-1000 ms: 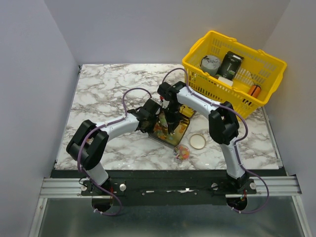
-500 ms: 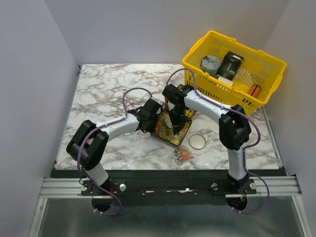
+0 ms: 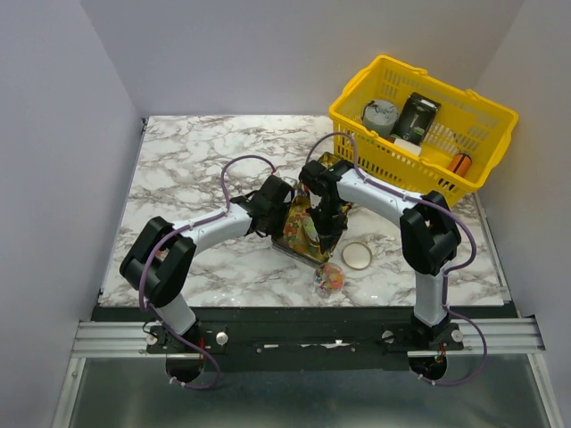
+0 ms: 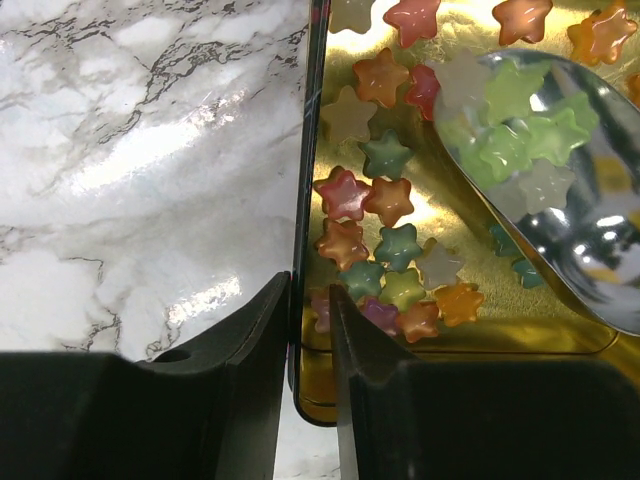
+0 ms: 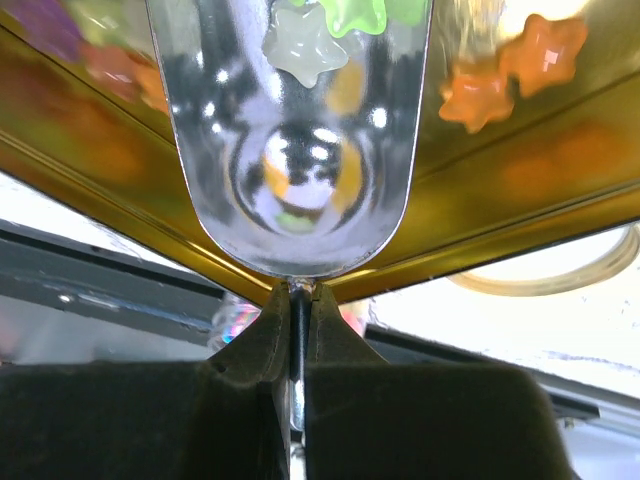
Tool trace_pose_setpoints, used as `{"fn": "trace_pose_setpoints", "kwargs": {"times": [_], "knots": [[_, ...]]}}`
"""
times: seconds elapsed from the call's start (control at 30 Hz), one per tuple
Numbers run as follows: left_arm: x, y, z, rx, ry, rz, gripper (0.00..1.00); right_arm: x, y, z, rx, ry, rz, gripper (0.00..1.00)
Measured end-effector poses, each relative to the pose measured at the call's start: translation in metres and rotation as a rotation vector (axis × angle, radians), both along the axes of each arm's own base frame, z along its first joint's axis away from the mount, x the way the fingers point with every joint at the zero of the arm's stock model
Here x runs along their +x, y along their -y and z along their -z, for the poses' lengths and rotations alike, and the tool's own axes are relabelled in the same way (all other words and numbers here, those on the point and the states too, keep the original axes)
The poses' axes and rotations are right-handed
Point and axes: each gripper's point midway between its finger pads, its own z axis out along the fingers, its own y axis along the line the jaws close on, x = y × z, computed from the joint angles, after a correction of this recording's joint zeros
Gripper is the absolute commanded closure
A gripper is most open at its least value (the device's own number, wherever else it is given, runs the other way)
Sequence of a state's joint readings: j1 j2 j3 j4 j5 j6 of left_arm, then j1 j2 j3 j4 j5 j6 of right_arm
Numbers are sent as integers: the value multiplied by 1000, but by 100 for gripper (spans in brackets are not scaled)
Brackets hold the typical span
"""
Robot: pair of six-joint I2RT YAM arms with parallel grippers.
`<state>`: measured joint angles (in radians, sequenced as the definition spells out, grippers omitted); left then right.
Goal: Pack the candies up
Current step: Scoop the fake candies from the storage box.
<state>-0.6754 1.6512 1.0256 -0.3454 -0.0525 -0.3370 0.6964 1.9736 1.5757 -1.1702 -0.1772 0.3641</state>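
Note:
Star-shaped candies (image 4: 385, 200) in orange, red, green and white lie in a gold tray (image 3: 294, 242) at mid-table. My left gripper (image 4: 310, 283) straddles the tray's dark side wall (image 4: 305, 150), jaws slightly open, with a gap on the inner side. My right gripper (image 5: 294, 290) is shut on the thin handle of a metal scoop (image 5: 290, 200). The scoop (image 4: 570, 230) lies inside the tray and holds green and white candies (image 5: 300, 45). From above, both grippers, left (image 3: 284, 212) and right (image 3: 323, 216), meet over the tray.
A small clear cup (image 3: 328, 277) of mixed coloured sweets stands just in front of the tray, with a round lid (image 3: 357, 255) beside it. A yellow basket (image 3: 393, 160) at the back right holds a tin, a black box and an orange cylinder.
My left jaws have parted from a shut grip on the tray wall. The right arm's elbow has swung right and the scoop has shifted within the tray.

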Motion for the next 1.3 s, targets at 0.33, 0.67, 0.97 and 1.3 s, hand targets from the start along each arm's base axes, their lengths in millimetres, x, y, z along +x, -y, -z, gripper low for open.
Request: {"fn": "trace_pose_setpoints", "kwargs": {"times": [0.33,0.67,0.97,1.3], "knots": [[0,0,0,0,0,-5,76,-17,0,-3,36,-78,-41,99],[2,-2,0,5,5,-10,88,-24,-3,3,56,-153,-81,99],[3,-4,0,15,10,-8,100,23,-29,16,122,-137,-46,99],[3,-5,0,20,13,0,100,45,-23,21,205,-177,63,99]]}}
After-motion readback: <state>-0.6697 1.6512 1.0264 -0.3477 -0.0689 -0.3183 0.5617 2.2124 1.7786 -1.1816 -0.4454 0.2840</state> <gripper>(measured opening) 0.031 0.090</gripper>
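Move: The tray of fake candies has its middle about 6 cm ahead of my right hand, 5 cm to its left and 3 cm lower. The storage box stands some 8 cm behind that hand, straight back; the round lid is 8 cm to its right and 1 cm back. My left hand straddles the tray's left rim, close to its near corner, with the rim directly between the open fingers. I keep my right hand's grip on the scoop, already carrying a few candies, and draw it back about 2.5 cm before driving it forward some 7 cm, a little left and down, tilting the wrist roughly 15 degrees, so the blade runs through the tray towards its left wall. Meanwhile my left hand stays put and closes its fingers, pinching the tray's rim. ##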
